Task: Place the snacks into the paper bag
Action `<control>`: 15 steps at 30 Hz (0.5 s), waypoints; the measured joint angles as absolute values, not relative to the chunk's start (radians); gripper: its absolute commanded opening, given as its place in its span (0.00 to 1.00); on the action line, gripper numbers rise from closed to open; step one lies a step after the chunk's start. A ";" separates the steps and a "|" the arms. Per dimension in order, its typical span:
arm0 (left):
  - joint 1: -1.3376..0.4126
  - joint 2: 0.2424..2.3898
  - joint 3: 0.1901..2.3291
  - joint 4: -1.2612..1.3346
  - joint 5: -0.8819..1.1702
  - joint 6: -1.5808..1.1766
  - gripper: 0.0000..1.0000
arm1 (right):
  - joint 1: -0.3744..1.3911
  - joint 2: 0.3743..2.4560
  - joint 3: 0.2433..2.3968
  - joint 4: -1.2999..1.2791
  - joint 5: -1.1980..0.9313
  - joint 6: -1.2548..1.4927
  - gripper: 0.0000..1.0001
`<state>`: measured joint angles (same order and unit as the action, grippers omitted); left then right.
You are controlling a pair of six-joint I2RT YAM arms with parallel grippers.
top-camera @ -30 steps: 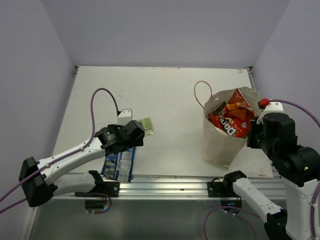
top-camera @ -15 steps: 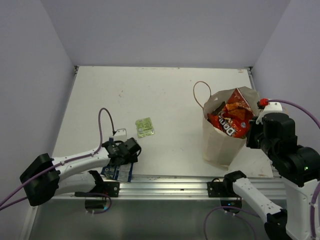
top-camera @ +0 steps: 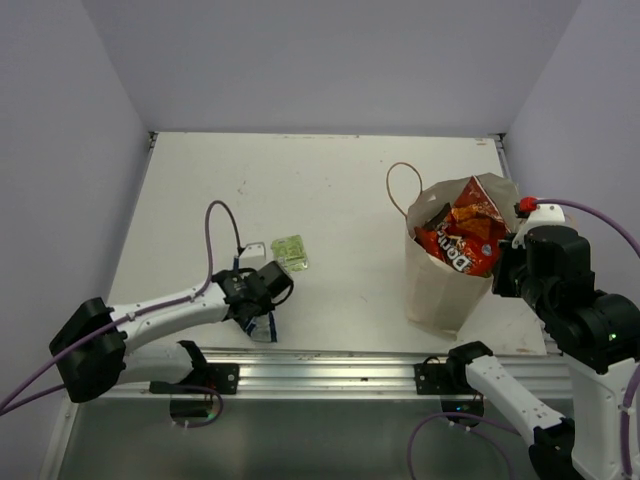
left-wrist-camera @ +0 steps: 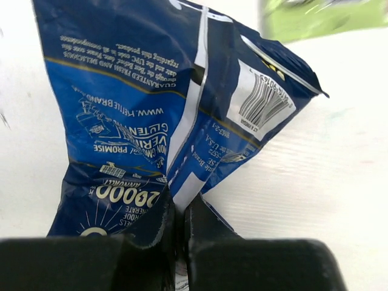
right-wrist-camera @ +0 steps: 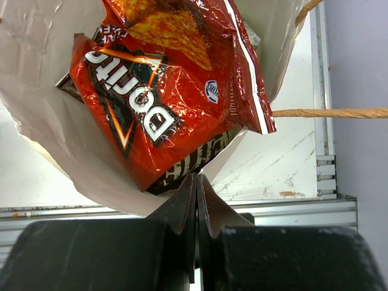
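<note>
My left gripper (top-camera: 263, 308) (left-wrist-camera: 179, 213) is shut on the back seam of the blue snack packet (top-camera: 265, 327) (left-wrist-camera: 133, 91), which bunches up from the fingers just above the table. A small pale green packet (top-camera: 290, 252) (left-wrist-camera: 315, 15) lies flat just beyond it. The tan paper bag (top-camera: 440, 290) (right-wrist-camera: 36, 115) stands at the right with the red Doritos packet (top-camera: 462, 245) (right-wrist-camera: 157, 91) and a brown packet (right-wrist-camera: 194, 165) sticking out of it. My right gripper (top-camera: 503, 272) (right-wrist-camera: 196, 180) is shut on the bag's right rim.
An aluminium rail (top-camera: 330, 365) runs along the near table edge, just in front of the blue packet. The bag's loop handles (top-camera: 400, 185) (right-wrist-camera: 339, 113) stick out sideways. Walls close in the table on the left, back and right.
The left gripper dropped onto the blue packet by the near rail, closed on it and pulled it up and rightward, crumpling it. The right arm and bag have not moved.
</note>
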<state>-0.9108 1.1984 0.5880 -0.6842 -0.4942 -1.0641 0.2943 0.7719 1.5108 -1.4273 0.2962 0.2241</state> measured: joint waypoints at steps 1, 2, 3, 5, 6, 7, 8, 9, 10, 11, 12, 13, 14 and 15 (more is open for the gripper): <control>-0.911 1.205 0.633 -0.707 -0.500 -1.051 0.00 | 0.294 0.772 1.511 -1.427 0.296 0.224 0.00; -0.911 1.212 0.696 -0.732 -0.508 -1.033 0.00 | 0.295 0.772 1.511 -1.427 0.296 0.224 0.00; -0.911 1.222 0.780 -0.762 -0.515 -1.016 0.00 | 0.294 0.772 1.511 -1.427 0.297 0.224 0.00; -0.913 1.250 0.997 -0.783 -0.538 -0.955 0.00 | 0.294 0.772 1.511 -1.427 0.297 0.224 0.00; -0.916 1.275 1.132 -0.777 -0.546 -0.916 0.00 | 0.294 0.772 1.511 -1.427 0.297 0.224 0.00; -0.920 1.298 1.251 -0.741 -0.553 -0.875 0.00 | 0.294 0.772 1.511 -1.427 0.297 0.224 0.00; -0.925 1.323 1.378 -0.707 -0.551 -0.820 0.00 | 0.294 0.772 1.511 -1.427 0.297 0.224 0.00; -0.931 1.349 1.496 -0.657 -0.531 -0.772 0.00 | 0.295 0.772 1.511 -1.427 0.297 0.224 0.00; -0.936 1.374 1.597 -0.596 -0.503 -0.717 0.00 | 0.295 0.772 1.511 -1.427 0.297 0.224 0.00; -0.940 1.390 1.664 -0.533 -0.475 -0.680 0.00 | 0.294 0.772 1.511 -1.427 0.297 0.224 0.00; -0.944 1.410 1.735 -0.474 -0.426 -0.637 0.00 | 0.295 0.772 1.511 -1.427 0.297 0.224 0.00; -0.946 1.432 1.787 -0.413 -0.370 -0.603 0.00 | 0.295 0.772 1.511 -1.427 0.297 0.224 0.00; -0.949 1.457 1.836 -0.352 -0.306 -0.579 0.00 | 0.295 0.772 1.511 -1.427 0.297 0.224 0.00; -0.951 1.490 1.886 -0.303 -0.242 -0.557 0.00 | 0.295 0.772 1.511 -1.427 0.297 0.224 0.00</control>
<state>-0.9512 1.4902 1.8858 -0.3027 -0.2424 -0.5571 0.2947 0.7723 1.5108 -1.4269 0.2970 0.2237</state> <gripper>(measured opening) 0.047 0.008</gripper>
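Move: The left hand, just above the table, already holds the blue snack bag shut in its fingers. The paper bag's mouth lies about 35 cm to its right, some 6 cm farther out and 25 cm higher, with the red Doritos bag sticking up in it; the small green packet lies on the table about 8 cm ahead and 6 cm right. From the right hand, the mouth is roughly 8 cm ahead, 6 cm left and 3 cm lower. The left arm, keeping its pinch on the blue snack bag, sweeps it fast up off the table by almost 50 cm while carrying it some 20 cm to the right, towards the paper bag. It also reaches about 12 cm forward early on and then levels off in reach, the wrist swinging up and clockwise some 75 degrees in all, so that the fingers go from pointing steeply down to roughly level, forward and to the right. ##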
